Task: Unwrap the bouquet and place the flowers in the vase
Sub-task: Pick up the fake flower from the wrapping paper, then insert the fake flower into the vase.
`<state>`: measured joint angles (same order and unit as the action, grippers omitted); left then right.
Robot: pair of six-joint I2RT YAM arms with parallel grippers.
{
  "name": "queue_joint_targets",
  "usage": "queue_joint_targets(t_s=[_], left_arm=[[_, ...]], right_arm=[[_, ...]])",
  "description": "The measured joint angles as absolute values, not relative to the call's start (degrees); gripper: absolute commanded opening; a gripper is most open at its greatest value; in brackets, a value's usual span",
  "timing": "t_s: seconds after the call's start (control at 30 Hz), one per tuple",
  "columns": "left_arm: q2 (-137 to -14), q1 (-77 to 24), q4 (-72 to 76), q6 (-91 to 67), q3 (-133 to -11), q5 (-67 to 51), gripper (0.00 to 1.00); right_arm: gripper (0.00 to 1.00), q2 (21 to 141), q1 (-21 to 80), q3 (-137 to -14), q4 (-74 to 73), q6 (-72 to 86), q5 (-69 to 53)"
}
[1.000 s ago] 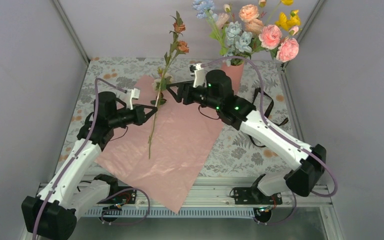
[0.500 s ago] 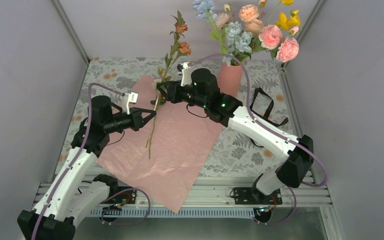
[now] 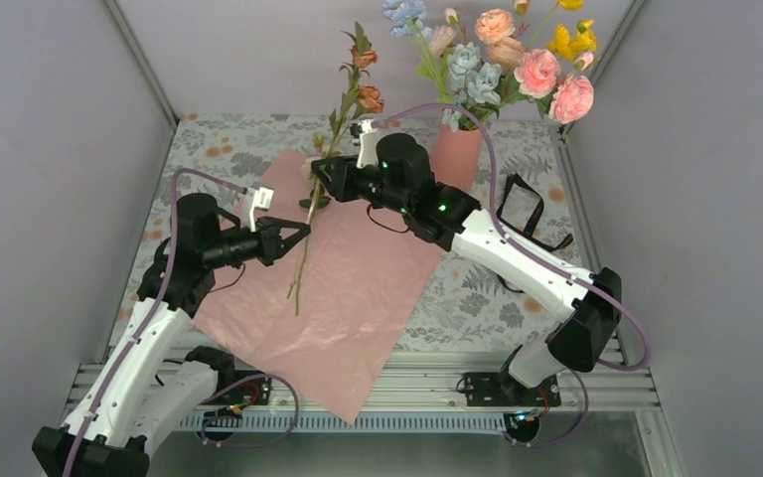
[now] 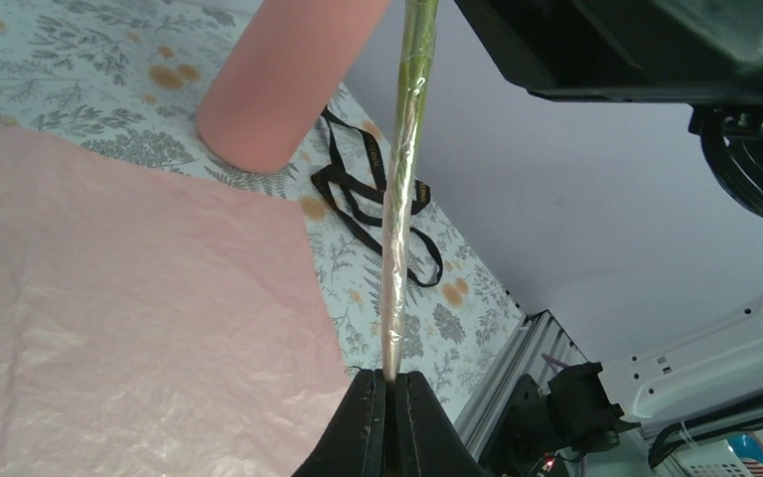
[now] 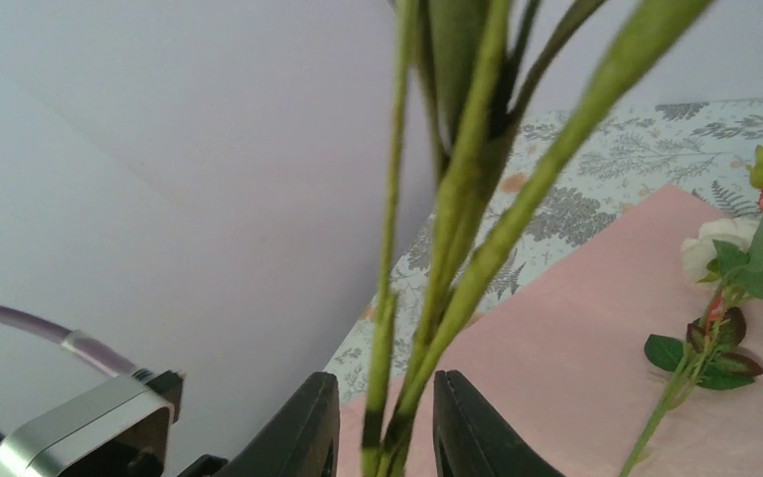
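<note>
A long green-stemmed flower (image 3: 341, 107) with orange blooms stands upright over the pink wrapping sheet (image 3: 358, 288). My left gripper (image 3: 303, 230) is shut on its lower stem (image 4: 397, 199), and the stem's end pokes out below. Higher up, my right gripper (image 3: 316, 178) is open, its fingers (image 5: 313, 422) on either side of the green stalks (image 5: 457, 229) with a gap left on each side. The salmon vase (image 3: 457, 151) stands at the back right and holds several flowers (image 3: 502, 60). A white flower (image 5: 720, 243) lies on the sheet.
A black ribbon (image 3: 522, 214) lies on the floral tablecloth (image 3: 477, 298) right of the vase. Grey walls close in the sides and back. The sheet's near corner hangs over the metal rail (image 3: 417, 393) at the table's front edge.
My right gripper has moved slightly left beside the flower's stem and its jaws have narrowed. The left arm has shifted slightly, still gripping the stem.
</note>
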<state>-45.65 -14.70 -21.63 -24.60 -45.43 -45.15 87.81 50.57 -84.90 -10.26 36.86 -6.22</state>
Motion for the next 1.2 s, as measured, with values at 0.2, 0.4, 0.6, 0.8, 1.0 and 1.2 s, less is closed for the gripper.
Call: queue_joint_targets(t_s=[0.2, 0.4, 0.6, 0.8, 1.0, 1.2], left_arm=[[-44.60, -14.70, -22.09, -24.16, -45.43, -45.58, 0.03], [-44.53, -14.72, -24.43, -22.50, -45.65, -44.51, 0.41], [-43.05, -14.70, -26.22, -20.91, -46.48, -41.54, 0.89], [-42.85, -14.70, -29.02, -18.55, -47.72, -38.24, 1.00], [-42.92, -14.70, -30.83, -16.62, -47.90, -34.44, 1.00], [-42.92, -14.70, -30.52, -15.22, -47.05, -32.36, 1.00]], right_arm=[[0.04, 90.17, 50.92, -88.51, -12.19, 36.49, -5.50], [0.04, 90.28, 52.25, -88.51, -12.29, 35.16, -5.10], [0.04, 90.28, 53.80, -88.51, -12.49, 31.53, -3.11], [0.04, 88.95, 54.04, -88.51, -14.31, 25.98, 4.38], [0.04, 83.07, 54.06, -88.14, -14.96, 18.61, 15.35], [0.04, 76.18, 53.84, -85.38, -11.27, 9.63, 27.94]])
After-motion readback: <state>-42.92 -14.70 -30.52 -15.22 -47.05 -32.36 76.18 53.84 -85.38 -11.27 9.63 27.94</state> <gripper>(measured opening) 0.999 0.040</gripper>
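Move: The left hand still holds the orange flower's stem low down; the spot between the right hand's half-closed fingers, practically at its hand point, lies about 7 cm ahead of the left hand, 2 cm right and 6 cm above. From the right hand the vase is some 22 cm ahead, 24 cm right and 27 cm below, and the white flower's heads about 33 cm ahead, 4 cm left, 39 cm below. The wrapping paper's middle lies roughly 12 cm ahead of the left hand, straight ahead, 35 cm below. The right hand shuts its fingers on the orange flower's stem, edging a couple of centimetres left, while the left hand opens wide, lets go of the stem and draws back about 3 cm to its left, rolling slightly. Keeping its pinch, the right hand then swings right some 12 cm and up about 9 cm, carrying the flower over to the vase's side, its wrist turning clockwise and tipping the fingers upward, each by nearly 30 degrees. ##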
